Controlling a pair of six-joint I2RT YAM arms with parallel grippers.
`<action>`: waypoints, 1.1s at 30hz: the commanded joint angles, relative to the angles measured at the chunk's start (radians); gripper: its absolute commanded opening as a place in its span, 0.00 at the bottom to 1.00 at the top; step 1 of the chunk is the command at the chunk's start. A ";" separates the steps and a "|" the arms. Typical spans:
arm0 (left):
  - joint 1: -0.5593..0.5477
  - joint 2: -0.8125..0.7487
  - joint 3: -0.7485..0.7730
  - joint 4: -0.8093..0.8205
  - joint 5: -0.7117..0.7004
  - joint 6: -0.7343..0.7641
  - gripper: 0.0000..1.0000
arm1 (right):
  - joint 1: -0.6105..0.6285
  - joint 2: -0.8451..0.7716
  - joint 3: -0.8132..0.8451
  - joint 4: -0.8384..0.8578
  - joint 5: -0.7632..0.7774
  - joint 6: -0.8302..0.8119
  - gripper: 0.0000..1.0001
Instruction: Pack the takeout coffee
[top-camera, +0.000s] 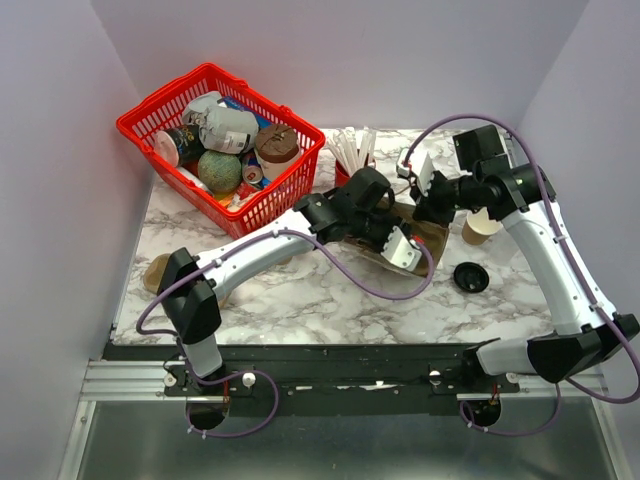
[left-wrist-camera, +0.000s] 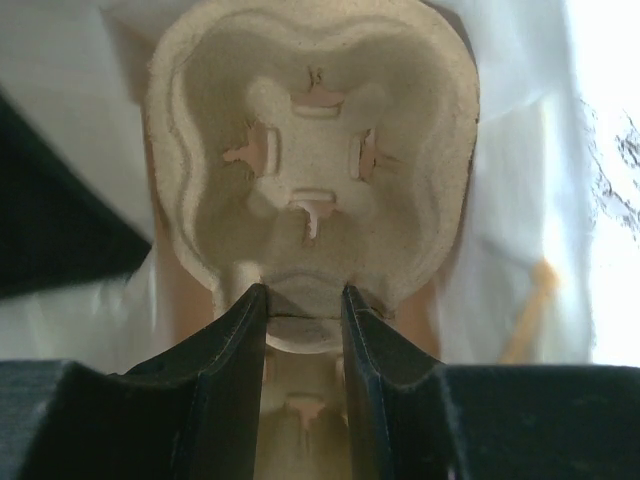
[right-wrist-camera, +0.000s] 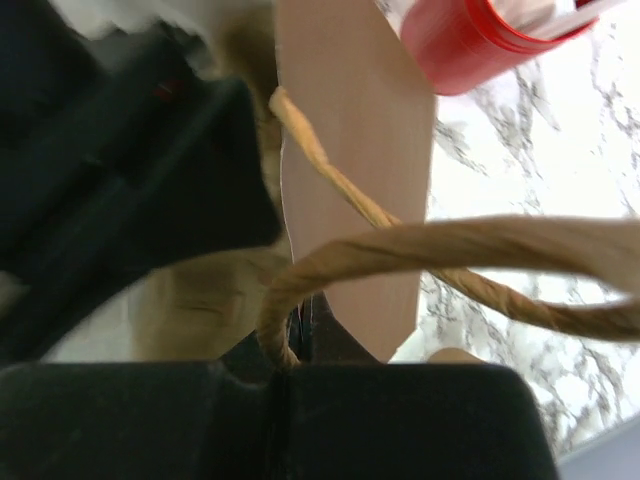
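Note:
The takeout coffee shows from above as the tan paper cup right of the bag. In the left wrist view my left gripper (left-wrist-camera: 305, 290) is shut on the rim of a pale pulp cup carrier (left-wrist-camera: 310, 130), which sits against the white inside of the brown paper bag (top-camera: 433, 248). From above, the left gripper (top-camera: 393, 235) reaches into that bag at the table's middle. My right gripper (top-camera: 426, 208) is shut on the bag's top edge (right-wrist-camera: 350, 150), and the twisted paper handle (right-wrist-camera: 450, 245) loops just in front of its closed fingers (right-wrist-camera: 312, 318).
The lidless tan paper cup (top-camera: 481, 227) and a loose black lid (top-camera: 470, 277) lie right of the bag. A red cup (right-wrist-camera: 470, 40) with white straws (top-camera: 350, 150) stands behind it. A red basket (top-camera: 150, 118) of groceries sits at the back left. A brown round object (top-camera: 155, 272) lies by the left arm.

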 joint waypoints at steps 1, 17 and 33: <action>-0.027 0.041 -0.010 0.111 -0.064 -0.030 0.00 | 0.008 -0.029 -0.015 -0.050 -0.118 0.001 0.01; -0.061 0.091 -0.033 0.069 -0.151 -0.021 0.00 | 0.028 -0.066 -0.073 0.006 -0.078 0.056 0.00; -0.061 0.085 -0.209 0.349 -0.196 -0.168 0.00 | 0.028 -0.140 -0.157 -0.047 -0.261 0.010 0.01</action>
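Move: The left hand pinches the cup carrier at its waist, already inside the paper bag's mouth; the middle of the bag is about 9 cm below that hand, 2 cm to its left and 1 cm back. From the same hand the black lid lies some 17 cm right and 10 cm back, the white cup about 19 cm right and 1 cm ahead. The right hand grips the bag's rim, with the bag's middle roughly 6 cm back, 5 cm left and 13 cm below. The left hand keeps its pinch on the cup carrier and lowers it about 9 cm between the walls towards the bag's floor, edging a little to the right at first and dropping fastest at the end, while the wrist turns some 10 degrees counter-clockwise. The right hand, still shut on the rim, draws the bag's mouth back towards the base by about 4–5 cm, mostly at the start and again at the end, also easing slightly left and down. ##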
